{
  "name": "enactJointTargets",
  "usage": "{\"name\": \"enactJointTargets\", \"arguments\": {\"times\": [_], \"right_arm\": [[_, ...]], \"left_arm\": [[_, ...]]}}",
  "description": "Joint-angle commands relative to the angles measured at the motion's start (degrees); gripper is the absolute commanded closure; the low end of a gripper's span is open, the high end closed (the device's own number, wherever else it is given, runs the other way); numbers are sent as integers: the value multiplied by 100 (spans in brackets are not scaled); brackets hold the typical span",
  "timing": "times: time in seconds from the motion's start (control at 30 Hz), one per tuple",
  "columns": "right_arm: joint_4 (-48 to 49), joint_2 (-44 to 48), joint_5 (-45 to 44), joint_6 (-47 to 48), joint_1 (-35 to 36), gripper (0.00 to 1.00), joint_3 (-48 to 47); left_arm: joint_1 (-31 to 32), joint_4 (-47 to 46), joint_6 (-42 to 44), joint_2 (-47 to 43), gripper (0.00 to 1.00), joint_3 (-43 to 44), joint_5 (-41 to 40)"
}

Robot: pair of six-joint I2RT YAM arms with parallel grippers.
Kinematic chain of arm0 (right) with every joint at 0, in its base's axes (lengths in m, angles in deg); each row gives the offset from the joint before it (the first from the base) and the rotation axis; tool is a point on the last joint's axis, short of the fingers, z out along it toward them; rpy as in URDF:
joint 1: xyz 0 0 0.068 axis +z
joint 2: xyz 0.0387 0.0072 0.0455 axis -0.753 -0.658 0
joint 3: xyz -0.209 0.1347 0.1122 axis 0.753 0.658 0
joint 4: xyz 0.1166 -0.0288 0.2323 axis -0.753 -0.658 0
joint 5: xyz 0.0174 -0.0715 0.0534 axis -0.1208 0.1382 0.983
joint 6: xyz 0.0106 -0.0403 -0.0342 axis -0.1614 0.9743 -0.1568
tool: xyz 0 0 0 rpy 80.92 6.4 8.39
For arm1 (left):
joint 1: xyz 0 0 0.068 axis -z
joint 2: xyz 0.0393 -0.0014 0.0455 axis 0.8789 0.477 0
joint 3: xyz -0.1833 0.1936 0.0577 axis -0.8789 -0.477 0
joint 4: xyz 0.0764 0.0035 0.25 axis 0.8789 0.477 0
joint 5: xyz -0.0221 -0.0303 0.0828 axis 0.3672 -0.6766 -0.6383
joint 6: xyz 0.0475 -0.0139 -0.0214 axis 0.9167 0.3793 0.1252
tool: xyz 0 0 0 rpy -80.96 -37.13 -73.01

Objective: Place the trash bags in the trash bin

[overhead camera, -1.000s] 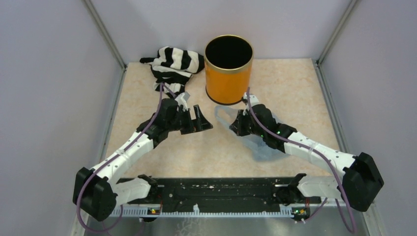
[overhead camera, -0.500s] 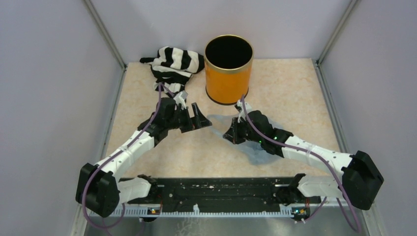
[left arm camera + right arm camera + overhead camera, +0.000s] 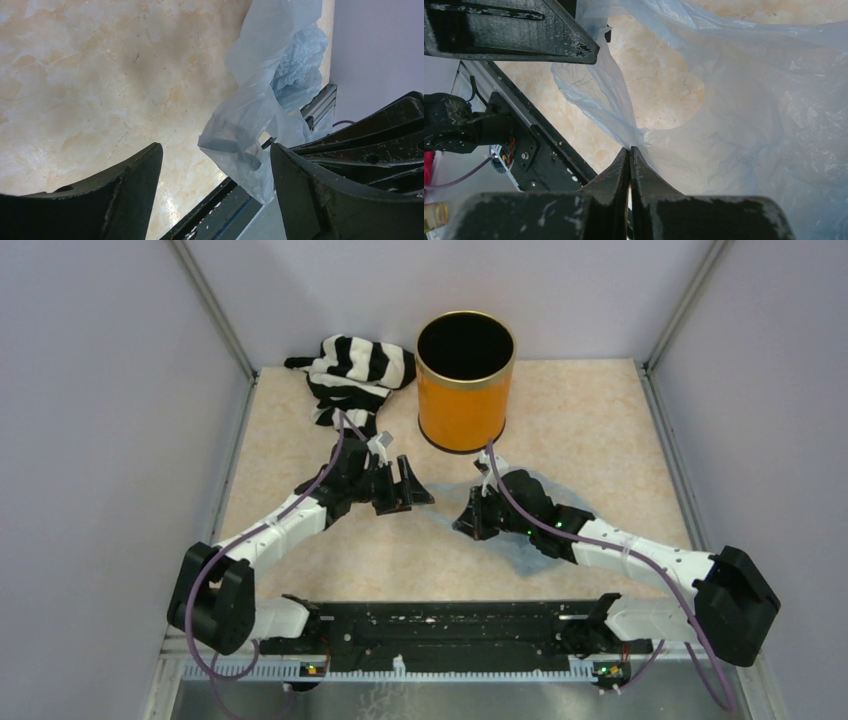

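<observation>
The trash bag [image 3: 535,540], thin light-blue plastic, lies on the marble table under my right arm, in front of the orange trash bin [image 3: 463,405]. My right gripper [image 3: 467,521] is shut on a fold of the bag [image 3: 749,125], its fingertips [image 3: 630,149] pinched together on the plastic. My left gripper [image 3: 418,485] stands open just left of it. In the left wrist view a hanging edge of the bag [image 3: 260,100] reaches between the open fingers [image 3: 216,146], close to the right one. The bin stands upright, open and dark inside.
A black-and-white striped cloth [image 3: 355,370] lies at the back left beside the bin. Grey walls close in the table on three sides. A black rail [image 3: 440,625] runs along the near edge between the arm bases.
My right gripper has dragged the bag toward the near edge. My left gripper has moved down a little. The bin and cloth have not moved.
</observation>
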Motion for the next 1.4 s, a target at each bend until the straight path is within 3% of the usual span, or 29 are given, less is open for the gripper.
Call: {"name": "enactJointTargets", "arguments": {"times": [0.0, 0.27, 0.37, 0.47, 0.63, 0.77, 1.0, 1.37], "right_arm": [[114, 115, 91, 32, 105, 100, 2], [104, 23, 190, 81, 251, 100, -81], [46, -66, 233, 88, 351, 100, -135], [-106, -72, 167, 53, 396, 99, -154], [-875, 173, -416, -1, 396, 50, -350], [-1636, 445, -1072, -57, 381, 35, -617], [-2787, 1112, -2004, -214, 117, 32, -879], [-3209, 1958, -1969, -332, -1935, 32, -145]], "left_arm": [[-18, -439, 16, 164, 18, 138, 268], [-19, -805, -213, 509, 38, 22, 664], [-17, -760, -198, 530, 57, 68, 552], [-24, -19, 237, 492, 81, 326, -96], [-138, 874, 851, 173, 94, 364, -1168], [-266, 1266, 1058, -39, 97, 356, -1618], [-556, 1490, 1234, -278, 97, 327, -1810], [-864, 1739, 1472, -265, 97, 439, -1737]]}}
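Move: My right fingers still pinch the trash bag, and its loose handle corner hangs just by my open left fingers, about 2 cm to their right and 2 cm lower, level fore and aft. The striped cloth lies some 32 cm ahead of my left hand, 17 cm to its left and 11 cm lower. From my right hand the bag's bulk is about 15 cm to the right, 3 cm ahead and 8 cm below; the trash bin stands roughly 29 cm straight ahead, its middle about level in height. I ease my left hand slightly right and down, shut its fingers on the bag's handle corner, then draw it about 11 cm left, sinking a little and rolling some 20 degrees. My right hand first pulls back 2 cm still gripping, opens to let the bag go, dips, lifts and sweeps some 16 cm right over the bag, turning about 30 degrees clockwise. ##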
